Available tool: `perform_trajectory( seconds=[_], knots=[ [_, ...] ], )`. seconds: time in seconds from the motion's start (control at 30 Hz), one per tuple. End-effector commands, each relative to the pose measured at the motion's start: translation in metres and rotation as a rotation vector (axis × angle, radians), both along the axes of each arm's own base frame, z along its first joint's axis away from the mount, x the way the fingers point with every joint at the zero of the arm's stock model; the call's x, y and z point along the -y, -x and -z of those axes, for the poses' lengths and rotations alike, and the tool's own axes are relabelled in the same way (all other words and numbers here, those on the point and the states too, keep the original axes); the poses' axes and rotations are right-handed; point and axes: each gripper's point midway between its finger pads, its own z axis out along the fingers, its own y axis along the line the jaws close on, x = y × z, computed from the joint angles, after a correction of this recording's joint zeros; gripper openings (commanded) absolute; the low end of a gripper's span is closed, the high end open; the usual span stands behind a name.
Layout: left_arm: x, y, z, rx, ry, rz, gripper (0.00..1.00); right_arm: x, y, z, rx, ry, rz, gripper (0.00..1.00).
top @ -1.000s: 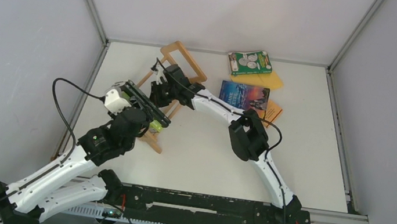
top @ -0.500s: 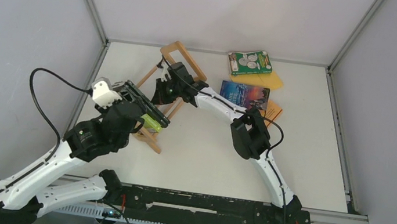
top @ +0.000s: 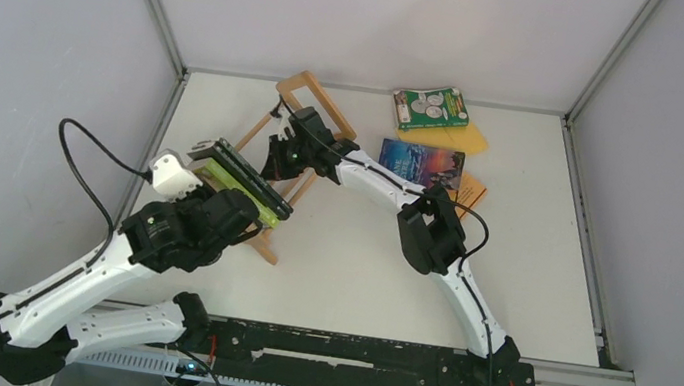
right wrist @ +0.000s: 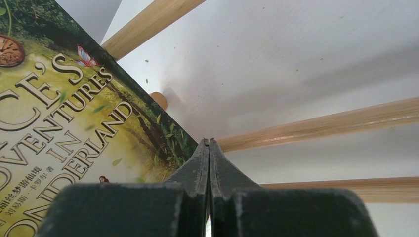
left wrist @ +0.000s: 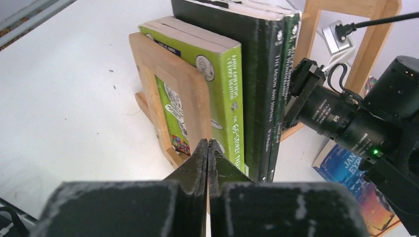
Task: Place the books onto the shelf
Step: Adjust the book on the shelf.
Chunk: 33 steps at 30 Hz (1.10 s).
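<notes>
Three books stand upright in the light-wood shelf (top: 315, 98): a lime-green one (left wrist: 220, 74) against the near frame end (left wrist: 148, 79) and two black ones (left wrist: 264, 74). My left gripper (left wrist: 207, 144) is shut and empty, just in front of that frame end and the lime-green spine. My right gripper (right wrist: 208, 142) is shut and empty too, its tips beside the front cover of the outermost black book (right wrist: 64, 123), above the shelf's slats (right wrist: 321, 126). From above, the right gripper (top: 271, 165) sits inside the shelf next to the standing books (top: 239, 179).
A green book with white circles (top: 431, 108) lies on a yellow-orange one (top: 467, 138) at the back of the table. Right of the shelf a blue book (top: 420, 164) lies over an orange one (top: 472, 189). White walls enclose the table.
My left gripper has let go of the lime-green book, drawn back a little toward the near left and shut. The book now stands in the shelf. The right arm stays put.
</notes>
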Motion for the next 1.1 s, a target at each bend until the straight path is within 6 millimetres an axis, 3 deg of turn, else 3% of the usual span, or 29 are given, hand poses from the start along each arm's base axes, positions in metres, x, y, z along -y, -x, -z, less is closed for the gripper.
perform_trajectory(
  seconds=[0.0, 0.3, 0.53, 1.07],
  knots=[
    [-0.013, 0.009, -0.001, 0.032, 0.067, -0.067, 0.00, 0.000, -0.006, -0.007, 0.020, -0.009, 0.008, 0.04],
    [-0.013, 0.018, 0.034, -0.032, 0.093, -0.101, 0.00, 0.002, -0.001, 0.001, 0.010, 0.012, -0.012, 0.04],
    [-0.013, 0.014, 0.054, -0.041, 0.035, -0.129, 0.00, -0.003, 0.009, 0.000, -0.015, -0.005, -0.036, 0.04],
    [0.001, 0.001, 0.090, -0.020, 0.031, -0.116, 0.00, -0.025, 0.062, -0.021, -0.153, -0.127, -0.214, 0.04]
  ],
)
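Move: Behind the loaded shelf, the left hand has the shelf's near end panel about 8 cm ahead, 4 cm left and some 12 cm below. Beyond that panel, the green book is about 10 cm ahead of the hand and 3 cm left. The pair of black books is 13 cm ahead and 1 cm left, both roughly 10 cm lower than the hand. From the right hand the black books lie about 6 cm back, level sideways and slightly higher; the green book is about 9 cm back and 1 cm left. Sinking some 9 cm with its fingers shut, the left hand first eases back a little from the books, then goes nearly straight down outside the shelf's end panel towards its lower part. The closed right hand dips slightly, then draws back about 4 cm and a little left to the black book's front cover, swinging slightly counter-clockwise. ##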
